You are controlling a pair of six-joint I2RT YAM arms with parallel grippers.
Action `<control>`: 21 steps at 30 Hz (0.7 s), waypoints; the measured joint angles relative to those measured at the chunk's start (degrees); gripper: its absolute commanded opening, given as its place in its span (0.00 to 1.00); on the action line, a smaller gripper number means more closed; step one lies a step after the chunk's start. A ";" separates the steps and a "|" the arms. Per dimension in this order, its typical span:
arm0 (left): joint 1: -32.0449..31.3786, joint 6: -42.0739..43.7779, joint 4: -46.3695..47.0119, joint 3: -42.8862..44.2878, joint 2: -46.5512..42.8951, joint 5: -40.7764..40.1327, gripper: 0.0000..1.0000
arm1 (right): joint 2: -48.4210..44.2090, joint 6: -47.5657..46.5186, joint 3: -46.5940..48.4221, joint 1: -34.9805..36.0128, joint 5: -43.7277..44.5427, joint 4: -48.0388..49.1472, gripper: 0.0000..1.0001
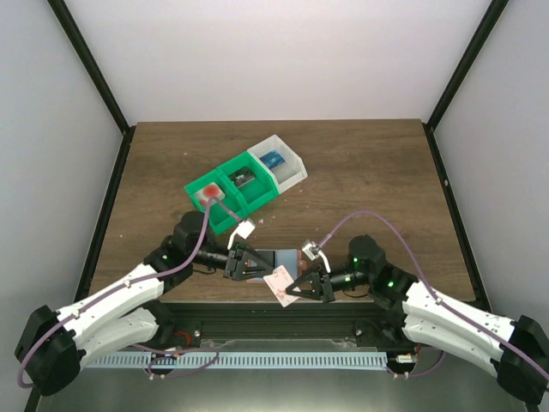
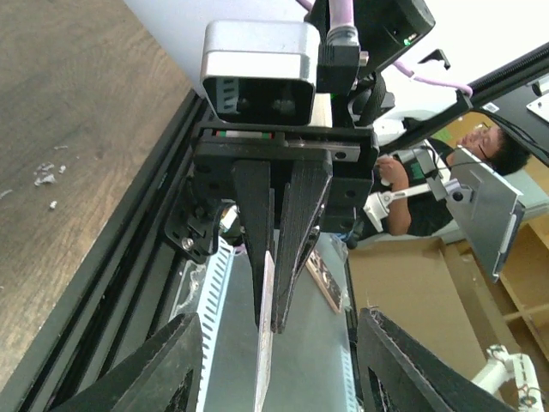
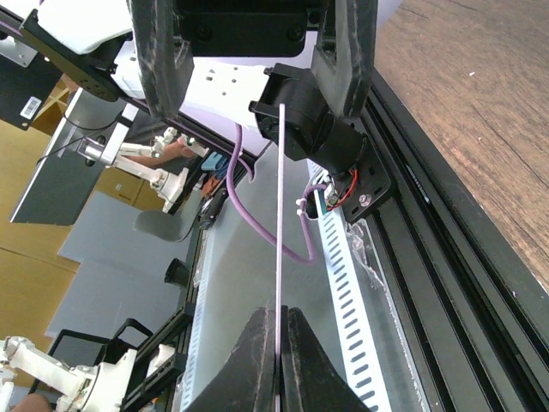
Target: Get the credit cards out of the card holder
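My right gripper point(image 1: 292, 293) point(image 3: 280, 313) is shut on a thin pale card point(image 3: 280, 215) that both wrist views show edge-on point(image 2: 264, 352). The card reaches in between the wide-apart fingers point(image 3: 159, 60) of my open left gripper point(image 1: 256, 267) point(image 2: 279, 319), which does not touch it. Both grippers meet over the table's near edge. Between them in the top view lies what is seemingly the open card holder, blue-grey inside point(image 1: 273, 257), with a salmon-brown bit at its right end. A whitish-pink flat piece point(image 1: 279, 286) sits at my right fingertips. It is the held card.
A green-and-white three-compartment bin point(image 1: 230, 199) stands behind the left arm, with a red block point(image 1: 208, 192), a black block point(image 1: 241, 179) and a blue block point(image 1: 274, 159) in it. Black frame rails point(image 3: 446, 223) run along the table's near edge. A brownish patterned flat piece point(image 2: 324, 279) shows beside the right fingers.
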 measured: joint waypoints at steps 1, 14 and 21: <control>0.00 0.07 0.07 -0.02 0.46 0.76 0.50 | 0.15 -0.02 0.00 0.00 -0.04 0.17 0.01; -0.42 0.96 2.21 -1.18 4.46 5.03 0.00 | 2.49 -0.02 0.11 0.02 -0.90 1.57 0.09; -0.39 1.86 1.97 -1.16 3.54 4.20 0.00 | 1.42 -0.48 0.17 0.00 2.40 0.76 0.61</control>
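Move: The pale card, still pinched by the right fingers, has its middle about 3 cm to the right of the left hand, 3 cm back and 1 cm lower. From the right hand the middle lies about 3 cm left and 1 cm ahead, at its height. From the left hand, the open card holder is some 6 cm ahead, 1 cm right and 13 cm below; the green tray is roughly 26 cm ahead, 11 cm left and 12 cm below. The card passes from right to left: the open left gripper sinks about 1.5 cm and eases back 1 cm over the card's upper-left end, turning slightly clockwise, and shuts on it. The right hand stays almost in place, holding until that pinch is made, then opens nearly halfway to let go and just starts to drift forward. ##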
